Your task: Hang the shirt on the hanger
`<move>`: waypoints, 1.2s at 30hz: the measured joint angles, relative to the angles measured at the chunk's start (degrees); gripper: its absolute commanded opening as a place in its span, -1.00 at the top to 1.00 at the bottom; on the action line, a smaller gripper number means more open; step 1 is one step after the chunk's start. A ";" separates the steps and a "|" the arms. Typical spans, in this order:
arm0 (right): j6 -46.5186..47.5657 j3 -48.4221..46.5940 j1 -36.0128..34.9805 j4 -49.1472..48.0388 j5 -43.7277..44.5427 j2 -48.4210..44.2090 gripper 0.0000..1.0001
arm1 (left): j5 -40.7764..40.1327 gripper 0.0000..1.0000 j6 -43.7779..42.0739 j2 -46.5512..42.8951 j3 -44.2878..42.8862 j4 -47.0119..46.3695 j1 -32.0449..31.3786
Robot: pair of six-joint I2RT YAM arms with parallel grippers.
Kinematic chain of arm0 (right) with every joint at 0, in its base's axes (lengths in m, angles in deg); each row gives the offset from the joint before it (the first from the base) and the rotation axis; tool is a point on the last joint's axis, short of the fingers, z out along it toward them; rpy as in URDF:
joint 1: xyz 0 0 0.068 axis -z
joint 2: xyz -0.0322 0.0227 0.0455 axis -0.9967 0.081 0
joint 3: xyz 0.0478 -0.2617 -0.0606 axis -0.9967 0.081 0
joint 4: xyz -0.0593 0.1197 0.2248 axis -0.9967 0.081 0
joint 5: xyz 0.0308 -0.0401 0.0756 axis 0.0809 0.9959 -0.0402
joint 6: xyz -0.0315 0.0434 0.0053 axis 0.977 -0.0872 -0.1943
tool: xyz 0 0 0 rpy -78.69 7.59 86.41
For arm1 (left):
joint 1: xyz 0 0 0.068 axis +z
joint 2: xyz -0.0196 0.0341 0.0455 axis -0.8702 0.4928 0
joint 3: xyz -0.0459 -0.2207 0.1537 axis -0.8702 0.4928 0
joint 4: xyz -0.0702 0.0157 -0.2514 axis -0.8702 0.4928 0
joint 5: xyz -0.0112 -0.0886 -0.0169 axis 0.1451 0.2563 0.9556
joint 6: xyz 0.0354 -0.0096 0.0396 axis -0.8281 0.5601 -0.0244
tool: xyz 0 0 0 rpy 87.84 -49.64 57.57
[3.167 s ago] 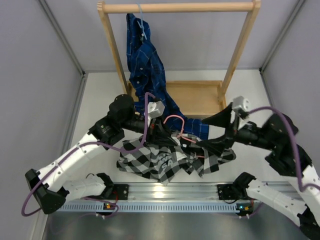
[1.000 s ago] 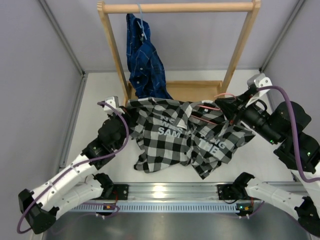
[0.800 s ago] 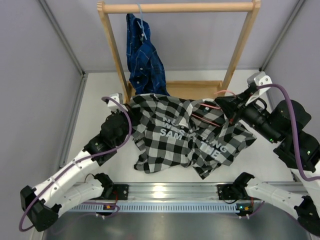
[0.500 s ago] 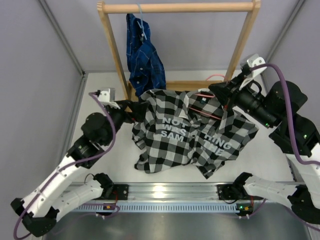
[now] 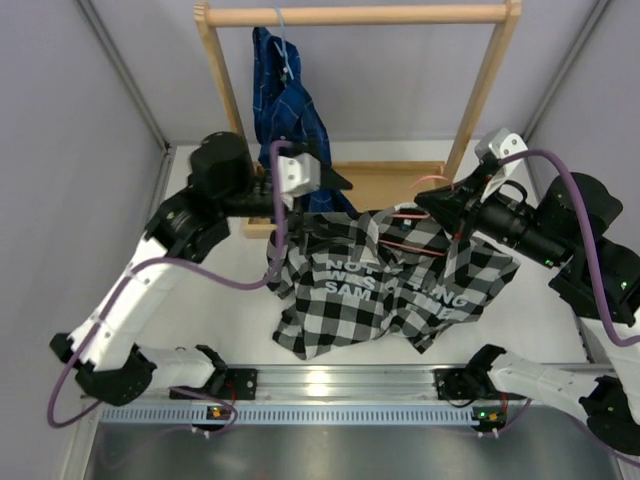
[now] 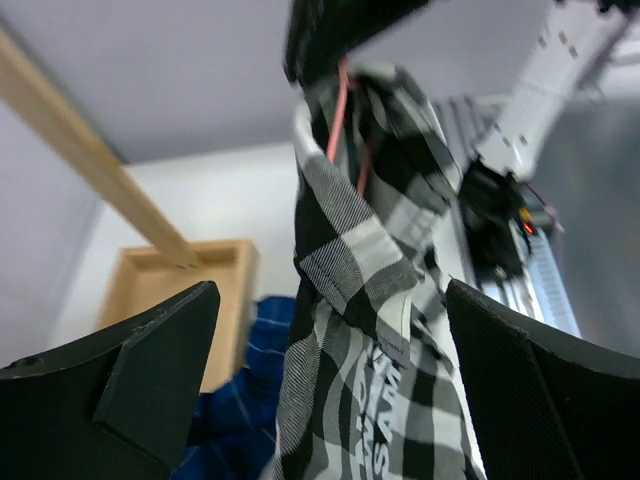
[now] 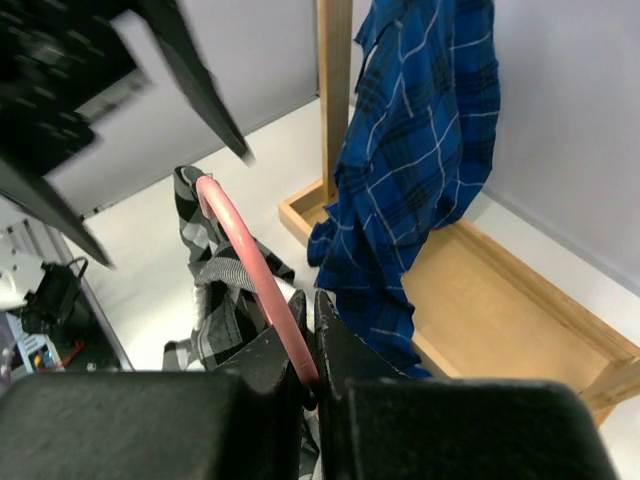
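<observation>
The black-and-white checked shirt (image 5: 385,285) with white lettering hangs from the pink hanger (image 5: 408,214), its lower part lying on the table. My right gripper (image 5: 432,203) is shut on the hanger's wire (image 7: 262,276), and shirt fabric (image 7: 212,268) is bunched just below the grip. My left gripper (image 5: 335,190) is raised near the rack, open and holding nothing. In the left wrist view its fingers (image 6: 150,370) stand wide apart, with the shirt (image 6: 350,300) and the hanger (image 6: 340,110) hanging in front of them, apart from both pads.
A dark blue plaid shirt (image 5: 290,110) hangs on a light blue hanger from the wooden rack's rail (image 5: 360,15). The rack's wooden base tray (image 5: 400,190) lies behind the checked shirt. Grey walls close in both sides, and the arms' mounting rail (image 5: 340,385) runs along the near edge.
My left gripper has opened, let go of the shirt's left side, and swung up and back toward the rack. The shirt now hangs from the hanger in my right gripper.
</observation>
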 measured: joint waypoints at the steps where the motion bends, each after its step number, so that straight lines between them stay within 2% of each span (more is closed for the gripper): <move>1: 0.28 0.55 0.00 0.28 -0.55 -0.39 1.00 | 2.97 -0.96 -2.64 2.45 -0.42 2.99 0.00; 5: 1.36 2.36 0.00 1.09 -2.32 -2.05 1.00 | 10.91 -0.95 -8.57 10.01 -0.66 10.73 0.00; 7: 1.55 2.84 0.00 1.40 -2.91 -2.51 1.00 | 13.40 -0.84 -9.79 12.07 -0.85 12.79 0.02; 8: 1.70 2.95 0.00 1.57 -3.17 -2.54 1.00 | 14.45 -0.68 -10.12 12.74 -1.07 13.51 0.02; 10: 1.88 3.21 0.00 1.84 -3.78 -2.78 1.00 | 16.50 -0.54 -10.47 13.55 -1.62 14.21 0.02; 16: 2.43 3.30 0.00 1.84 -6.25 -2.69 1.00 | 20.98 -0.57 -10.32 16.09 -4.33 14.32 0.02; 19: 2.71 3.52 0.00 1.90 -7.21 -2.36 1.00 | 23.08 -0.32 -9.94 18.05 -4.68 14.36 0.02; 20: 2.78 3.52 0.00 1.88 -7.37 -2.32 1.00 | 23.54 -0.02 -9.84 18.75 -4.70 14.36 0.00; 22: 2.89 3.54 0.00 1.90 -7.69 -2.05 1.00 | 24.13 0.36 -9.49 19.85 -4.70 14.56 0.00; 23: 2.89 3.56 0.00 1.88 -7.78 -1.90 1.00 | 24.35 0.82 -9.44 20.28 -4.70 14.67 0.00; 24: 2.89 3.69 0.00 1.84 -7.74 -1.75 1.00 | 24.55 1.00 -9.27 20.52 -4.70 14.80 0.00; 29: 2.82 5.11 0.00 1.22 -7.85 -2.12 0.97 | 24.15 1.00 -9.33 20.74 -4.70 15.85 0.07; 30: 2.84 5.53 0.00 1.09 -7.76 -2.34 0.80 | 24.06 1.00 -9.33 20.74 -4.70 15.98 0.07; 31: 2.71 5.90 0.00 0.94 -7.76 -2.58 0.49 | 24.04 1.00 -9.38 20.74 -4.59 16.00 0.04; 32: 2.51 6.32 0.00 0.90 -7.76 -2.95 -0.14 | 23.91 1.00 -9.44 20.65 -4.35 16.00 0.04; 34: 2.54 8.20 0.00 0.48 -7.45 -4.35 -0.38 | 23.30 1.00 -9.64 20.22 -3.56 16.00 0.04; 36: 2.91 11.26 0.00 0.52 -6.78 -6.93 -0.46 | 22.77 1.00 -9.94 19.47 -2.60 16.17 0.04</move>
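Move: For the open left hand, the folded shoulder edge of the black-and-white shirt, draped over the pink hanger, lies about 5 cm to the right, level fore and aft, and some 11 cm below. The hanger neck, held in the right fingers, is about 13 cm to the left hand's right, level with it and at about its height; the blue shirt hangs roughly 18 cm ahead, 9 cm to its left and 18 cm lower. From the right hand, the shoulder edge lies about 8 cm left, 1 cm back and 11 cm down. The left hand, wide open and pointing right, drops quickly by about 10 cm onto the shirt's shoulder edge over the hanger, easing some 5 cm to the right while it swings about 25 degrees clockwise and dips its fingertips, then shuts its fingers and pinches the cloth there. The right hand, still gripping the hanger by its neck, eases back and down beside it with a slight turn counter-clockwise, and only once the left has its hold do the right fingers open and let go of the hanger while that hand sinks further, about 5 cm in all. ##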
